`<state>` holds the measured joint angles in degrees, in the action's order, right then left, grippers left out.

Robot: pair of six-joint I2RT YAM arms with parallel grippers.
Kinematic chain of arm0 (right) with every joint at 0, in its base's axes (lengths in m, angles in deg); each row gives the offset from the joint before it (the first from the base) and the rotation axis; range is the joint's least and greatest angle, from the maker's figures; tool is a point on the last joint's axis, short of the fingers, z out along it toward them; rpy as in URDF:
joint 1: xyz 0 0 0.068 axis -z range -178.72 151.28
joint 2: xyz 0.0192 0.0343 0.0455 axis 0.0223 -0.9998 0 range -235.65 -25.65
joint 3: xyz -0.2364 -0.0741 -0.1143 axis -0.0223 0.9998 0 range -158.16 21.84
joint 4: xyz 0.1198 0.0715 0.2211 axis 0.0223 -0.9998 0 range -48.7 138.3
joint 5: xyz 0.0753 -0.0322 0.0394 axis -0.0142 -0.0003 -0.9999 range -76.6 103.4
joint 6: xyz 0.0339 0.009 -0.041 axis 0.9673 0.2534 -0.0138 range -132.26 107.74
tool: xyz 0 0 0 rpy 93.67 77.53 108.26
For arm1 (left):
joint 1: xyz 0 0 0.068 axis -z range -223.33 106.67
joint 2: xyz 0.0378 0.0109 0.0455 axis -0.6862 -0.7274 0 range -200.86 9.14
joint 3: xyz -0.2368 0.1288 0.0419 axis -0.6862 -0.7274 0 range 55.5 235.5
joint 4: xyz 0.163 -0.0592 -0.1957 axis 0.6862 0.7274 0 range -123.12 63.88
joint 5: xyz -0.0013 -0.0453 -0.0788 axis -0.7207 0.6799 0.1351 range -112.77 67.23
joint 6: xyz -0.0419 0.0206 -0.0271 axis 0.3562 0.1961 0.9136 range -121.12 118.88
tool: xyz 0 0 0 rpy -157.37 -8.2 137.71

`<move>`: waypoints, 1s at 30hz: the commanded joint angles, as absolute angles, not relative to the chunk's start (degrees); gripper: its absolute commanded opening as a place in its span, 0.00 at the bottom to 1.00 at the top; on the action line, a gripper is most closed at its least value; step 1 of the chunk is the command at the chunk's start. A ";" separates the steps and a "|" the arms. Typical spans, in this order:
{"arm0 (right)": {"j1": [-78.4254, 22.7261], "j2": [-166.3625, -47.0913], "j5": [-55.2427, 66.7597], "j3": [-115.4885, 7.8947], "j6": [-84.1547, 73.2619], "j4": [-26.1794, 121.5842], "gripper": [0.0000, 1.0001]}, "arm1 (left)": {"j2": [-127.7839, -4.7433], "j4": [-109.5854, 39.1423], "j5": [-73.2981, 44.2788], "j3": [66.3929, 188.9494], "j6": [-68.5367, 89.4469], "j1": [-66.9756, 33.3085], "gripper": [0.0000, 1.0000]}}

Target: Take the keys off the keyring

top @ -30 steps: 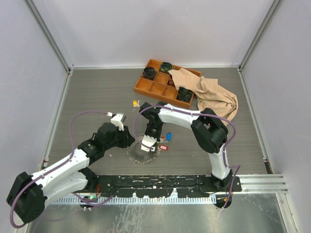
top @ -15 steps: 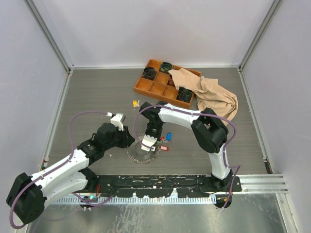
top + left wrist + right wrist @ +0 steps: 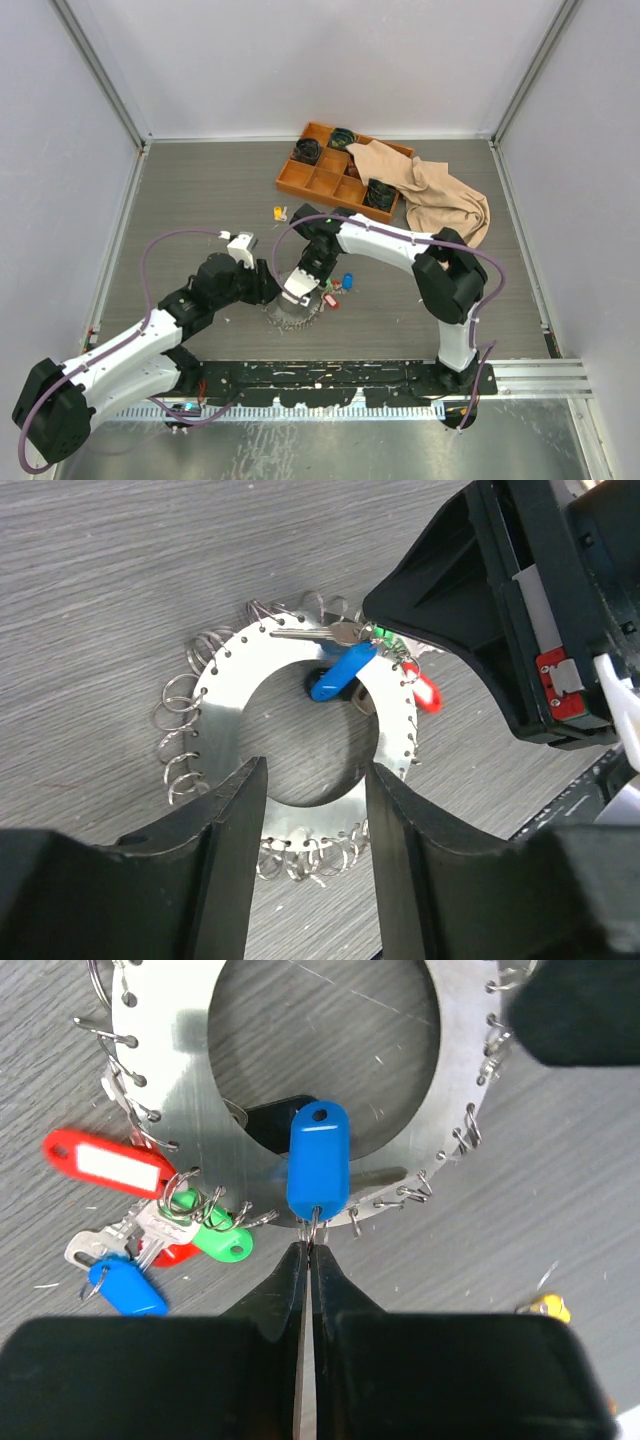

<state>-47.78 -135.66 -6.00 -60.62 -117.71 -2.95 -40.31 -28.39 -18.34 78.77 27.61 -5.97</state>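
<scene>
The keyring (image 3: 235, 680) is a flat silver ring-shaped plate with several small wire loops along its rim, lying on the table (image 3: 290, 314). The keys hang in a cluster at one edge: a silver key (image 3: 110, 1240) with a red tag (image 3: 105, 1160), a green tag (image 3: 220, 1238) and a small blue tag (image 3: 125, 1285). My right gripper (image 3: 308, 1248) is shut on the wire loop of a larger blue tag (image 3: 318, 1165) that lies across the plate. My left gripper (image 3: 315, 800) is open, its fingers (image 3: 240, 820) above the plate's near rim.
An orange compartment tray (image 3: 300, 178) sits at the back, partly covered by a beige cloth (image 3: 440, 200). A small yellow piece (image 3: 280, 212) lies behind the plate. Grey walls close in both sides, and a black rail (image 3: 330, 378) runs along the near edge.
My right jaws have closed onto the blue tag's loop and risen slightly. My left jaws have spread wider.
</scene>
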 commanded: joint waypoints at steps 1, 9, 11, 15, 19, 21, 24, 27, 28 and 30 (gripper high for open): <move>-47.94 -128.39 -3.43 -58.01 -104.59 4.01 0.01 | -38.88 -36.92 -14.16 78.11 29.31 -6.34 0.49; -46.89 -119.92 -5.42 -49.87 -89.23 13.57 0.01 | -34.21 -46.06 -10.68 74.19 14.99 -6.42 0.62; -45.93 -118.11 -8.22 -48.42 -86.04 15.44 0.01 | -32.50 -52.65 -7.79 71.08 10.95 -6.42 0.62; -42.36 -114.28 -16.40 -44.77 -81.28 18.38 0.01 | -31.55 -65.59 -2.71 66.37 6.46 -6.42 0.63; -40.23 -111.03 -20.35 -41.20 -79.56 20.47 0.01 | -32.85 -70.83 0.44 66.56 2.77 -6.38 0.64; -40.04 -110.20 -20.71 -39.98 -79.20 21.16 0.01 | -33.97 -72.60 0.81 67.17 0.63 -6.33 0.65; -39.84 -109.67 -21.76 -39.77 -79.06 20.60 0.01 | -37.70 -74.35 0.42 69.42 -1.37 -6.20 0.65; -39.53 -109.76 -23.19 -40.67 -78.74 19.35 0.01 | -43.29 -75.06 0.16 72.45 -3.96 -4.63 0.66; -39.49 -109.76 -23.40 -40.80 -78.79 19.11 0.01 | -45.07 -75.34 0.01 73.23 -5.47 -4.29 0.66; -39.17 -109.91 -24.31 -40.94 -78.73 18.66 0.01 | -48.40 -76.37 0.39 74.28 -7.06 -4.11 0.66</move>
<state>-39.72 -112.01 -19.81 -39.33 -80.01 17.45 -43.94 -69.35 -0.64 70.42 -1.00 -5.01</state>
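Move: The right fingers are already shut on the blue key's small ring, with its tag about 1 cm back, 1 cm left and just below them. From them the keyring's middle lies some 6 cm back, 5 cm left and 3 cm down, the red tag 6 cm back and 3 cm right, the loose blue tag 2 cm back and 6 cm right. From the open left hand the held blue key is about 4 cm ahead, 7 cm right and 6 cm lower. Keep the right pinch on the blue key's ring and raise it about 6 cm, easing right and slightly back while turning the wrist clockwise some 35 degrees. Meanwhile bring the left gripper up and to the right, opening it wider and tipping its fingers upward, so it stays facing the held key without touching it. ##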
